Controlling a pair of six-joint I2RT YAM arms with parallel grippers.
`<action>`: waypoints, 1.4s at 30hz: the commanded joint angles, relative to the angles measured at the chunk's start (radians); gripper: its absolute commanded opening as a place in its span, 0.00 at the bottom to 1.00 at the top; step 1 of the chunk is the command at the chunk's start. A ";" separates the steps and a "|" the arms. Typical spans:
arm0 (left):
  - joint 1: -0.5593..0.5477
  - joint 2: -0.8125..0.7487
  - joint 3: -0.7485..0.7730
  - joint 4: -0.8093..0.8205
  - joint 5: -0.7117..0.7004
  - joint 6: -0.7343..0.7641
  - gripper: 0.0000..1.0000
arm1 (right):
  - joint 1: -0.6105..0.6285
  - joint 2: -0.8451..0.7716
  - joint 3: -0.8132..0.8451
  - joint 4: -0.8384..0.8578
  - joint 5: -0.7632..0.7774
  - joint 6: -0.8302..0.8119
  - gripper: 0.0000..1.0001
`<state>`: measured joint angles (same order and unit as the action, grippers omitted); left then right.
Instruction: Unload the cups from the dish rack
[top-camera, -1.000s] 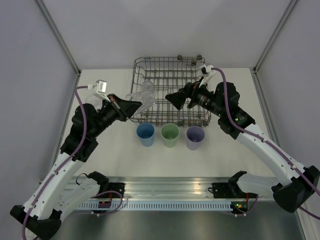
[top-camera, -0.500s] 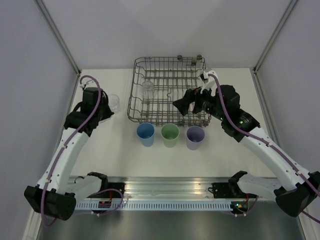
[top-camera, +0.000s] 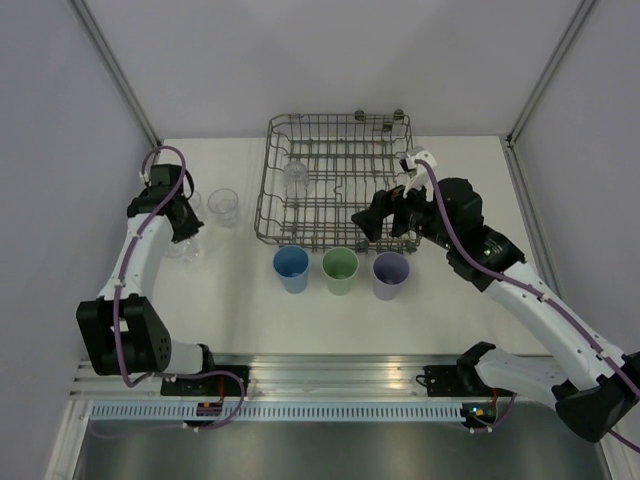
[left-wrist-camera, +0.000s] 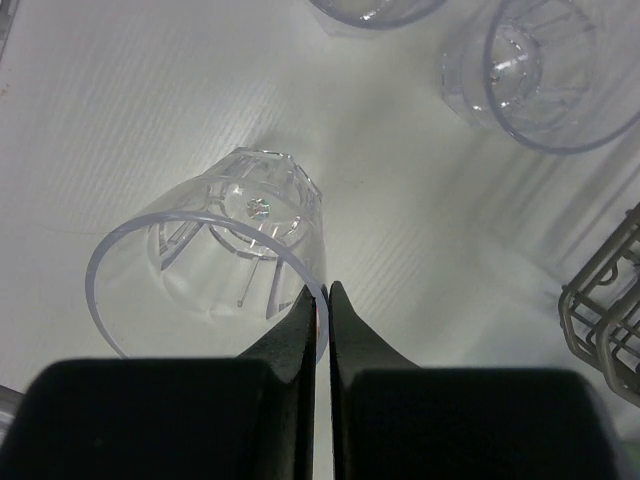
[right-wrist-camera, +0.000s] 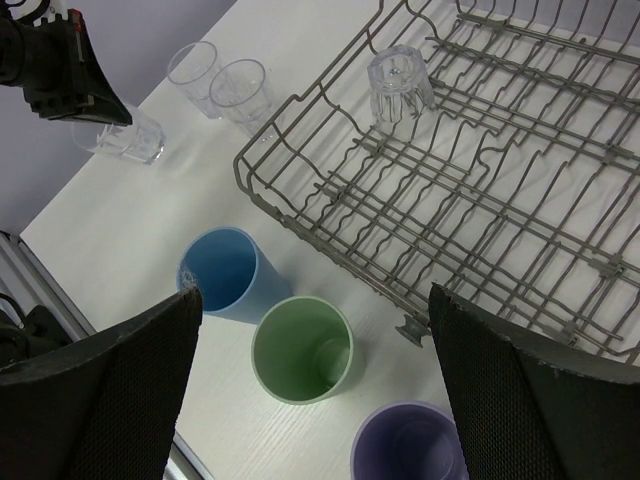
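Observation:
In the left wrist view my left gripper (left-wrist-camera: 322, 297) is shut on the rim of a clear glass (left-wrist-camera: 215, 245), low over the table's left side; from above that gripper (top-camera: 183, 232) and glass (top-camera: 186, 247) sit left of the dish rack (top-camera: 340, 122). Two more clear glasses (top-camera: 224, 206) (top-camera: 192, 201) stand just behind it. One clear glass (top-camera: 295, 176) stands upside down in the rack. The blue (top-camera: 291, 267), green (top-camera: 340, 269) and purple (top-camera: 390, 274) cups stand upright in front of the rack. My right gripper (top-camera: 376, 218) hangs open over the rack's front edge, empty.
The right wrist view looks down on the rack's wire rim (right-wrist-camera: 300, 212), the green cup (right-wrist-camera: 302, 348) between my fingers far below, and the blue cup (right-wrist-camera: 222, 272). A metal rail (top-camera: 330, 375) runs along the near table edge. Enclosure walls stand close on both sides.
My left arm swung from the rack out to the far left, carrying a clear glass down beside the two others. My right gripper drew back toward the rack's front edge, still open.

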<state>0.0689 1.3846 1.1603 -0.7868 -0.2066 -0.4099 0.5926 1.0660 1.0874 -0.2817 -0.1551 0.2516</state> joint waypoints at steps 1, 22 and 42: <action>0.029 0.037 0.059 0.032 -0.002 0.051 0.02 | 0.001 -0.038 -0.006 0.010 -0.009 -0.023 0.98; 0.109 0.283 0.133 0.080 0.102 0.089 0.02 | -0.001 -0.103 -0.034 0.015 -0.004 -0.044 0.98; 0.111 0.226 0.141 0.058 0.136 0.094 0.56 | 0.000 -0.089 -0.047 0.030 -0.003 -0.044 0.98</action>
<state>0.1757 1.6627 1.2644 -0.7307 -0.0761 -0.3420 0.5926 0.9733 1.0473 -0.2848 -0.1589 0.2199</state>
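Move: Below the left hand, which already holds a clear cup by its rim, the free table spot for it lies about 14 cm down, 2 cm ahead and 5 cm to the left. Two clear cups already stand beyond, their middles some 9 cm below the hand: one 11 cm ahead and 3 cm left, the other 11 cm ahead and 5 cm right. From the right hand the spot is roughly 46 cm left, 5 cm ahead and 30 cm down. Lowering the pinched clear cup about 6 cm to the table, the left hand also works some 4 cm forward and a little left, tilting slightly as it goes. Once down it stops and opens its fingers about half way, freeing the rim between them, and starts to rise. The wide-open right hand eases back and right about 2 cm. ##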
